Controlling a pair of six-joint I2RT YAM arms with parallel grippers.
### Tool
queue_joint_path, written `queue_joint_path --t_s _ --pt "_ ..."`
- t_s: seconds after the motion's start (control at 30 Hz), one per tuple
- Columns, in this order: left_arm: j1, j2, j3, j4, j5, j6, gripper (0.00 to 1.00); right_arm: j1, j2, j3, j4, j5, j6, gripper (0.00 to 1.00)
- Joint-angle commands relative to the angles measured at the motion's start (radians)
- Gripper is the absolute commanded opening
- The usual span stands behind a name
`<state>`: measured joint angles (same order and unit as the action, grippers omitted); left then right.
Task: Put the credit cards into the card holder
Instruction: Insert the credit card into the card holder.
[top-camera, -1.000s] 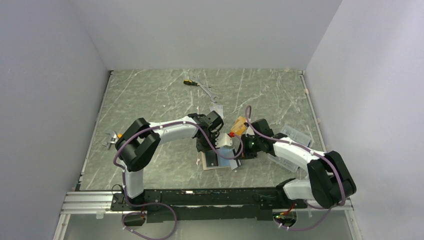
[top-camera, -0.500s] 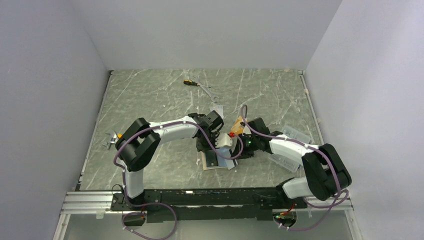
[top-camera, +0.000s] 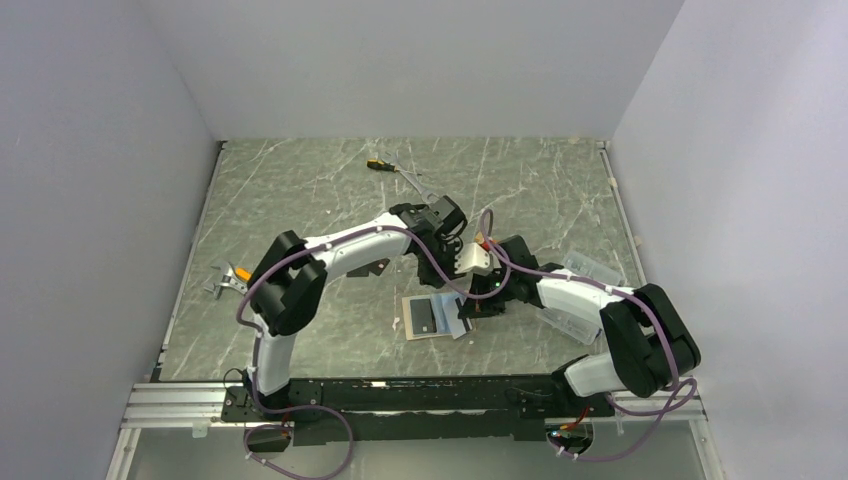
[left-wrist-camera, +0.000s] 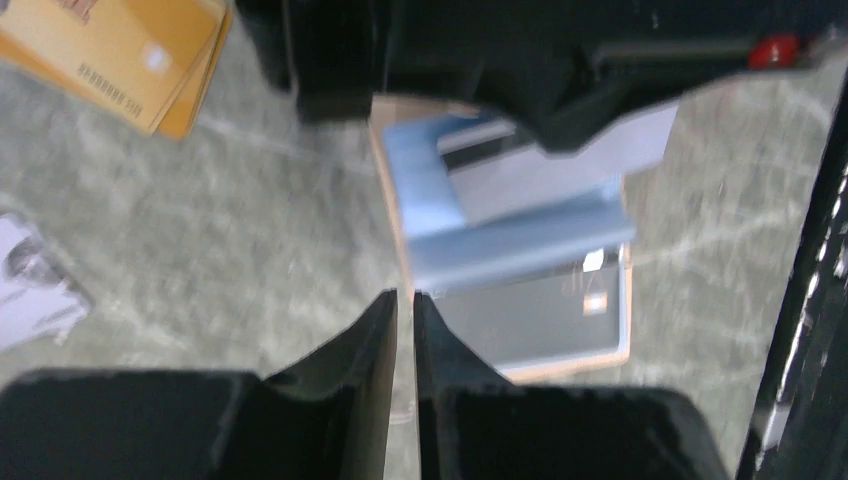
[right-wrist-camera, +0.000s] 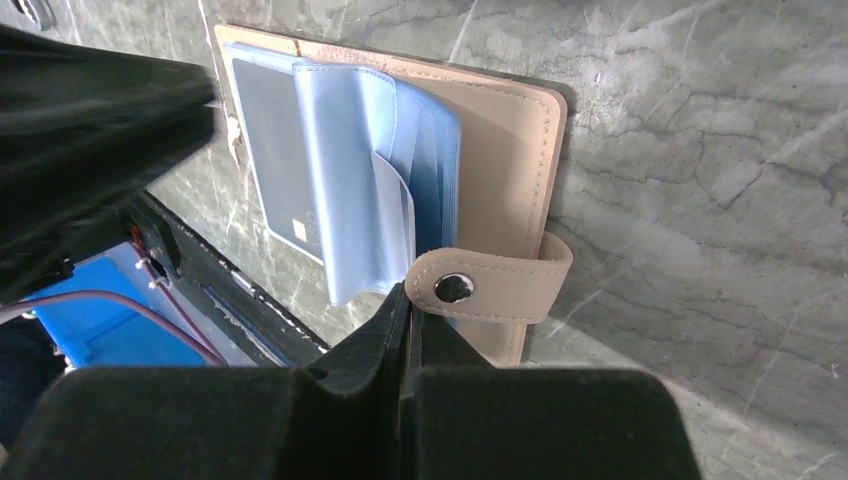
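Note:
The tan card holder (top-camera: 412, 330) lies open on the table, snap tab (right-wrist-camera: 500, 285) to the right. A dark credit card (right-wrist-camera: 275, 150) sits behind its blue sleeves (right-wrist-camera: 345, 170). Orange credit cards (left-wrist-camera: 120, 50) lie just beyond it, mostly hidden in the top view. My left gripper (top-camera: 452, 268) hangs above the holder's far edge. Its jaws (left-wrist-camera: 405, 297) stand a narrow slit apart with nothing between them. My right gripper (right-wrist-camera: 408, 290) is shut. Its tips touch the tab's end and the sleeves' lower edge (top-camera: 468, 308). Whether they pinch a sleeve is not visible.
A yellow-handled screwdriver (top-camera: 378, 163) and a wrench (top-camera: 415, 182) lie at the back. A clear plastic box (top-camera: 588, 272) sits at the right under my right arm. A small tool (top-camera: 228, 276) rests at the left edge. The metal rail (top-camera: 400, 392) runs along the front.
My left gripper has lifted off the card holder and swung back and to the right, which uncovers the holder and the dark card. My right gripper has stayed at the tab.

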<state>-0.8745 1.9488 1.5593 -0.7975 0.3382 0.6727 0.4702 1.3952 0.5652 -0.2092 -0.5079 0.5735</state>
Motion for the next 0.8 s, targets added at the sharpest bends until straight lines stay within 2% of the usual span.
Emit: queue_joint_path --t_s 0.0,0.1,0.27,0.43,0.77 --pt "-0.018 0.087 0.049 -0.025 0.071 -0.004 0.18 0.007 0.019 -0.032 -0.002 0.062 -0.008 0.00" --pt "-0.018 0.118 0.057 -0.019 0.069 -0.018 0.17 0.006 0.014 -0.042 0.009 0.057 -0.001 0.00" --pt "-0.021 0.091 -0.032 0.062 0.069 -0.043 0.17 0.005 0.000 -0.084 0.061 0.035 0.030 0.00" --pt "-0.032 0.085 -0.091 0.076 0.053 -0.025 0.17 0.004 -0.001 -0.112 0.090 0.034 0.055 0.00" --pt "-0.043 0.026 -0.235 0.149 -0.066 0.028 0.16 -0.080 -0.114 -0.152 0.051 0.037 0.048 0.00"
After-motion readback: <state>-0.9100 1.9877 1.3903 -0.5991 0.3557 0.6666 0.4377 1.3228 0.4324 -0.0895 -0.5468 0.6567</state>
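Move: Below the left hand's empty fingers, about 6 cm down, lies the card holder; the middle of its blue sleeve is roughly 6 cm back and 3 cm right of them. The right hand holds the striped white card at that sleeve, whose middle is some 4 cm left, 1 cm back and 1 cm below its fingers. From the left hand, the orange cards lie about 7 cm ahead and 10 cm right, and the loose pale cards 12 cm straight ahead. Dropping some 5.5 cm and easing back 2 cm, the left hand brings its nearly shut fingertips down onto the blue sleeve near the holder's far edge, then stays low there. The right hand keeps its pinch on the white card, sinking slightly and drawing back about 1 cm, with a small shift left and then right against the sleeve. ##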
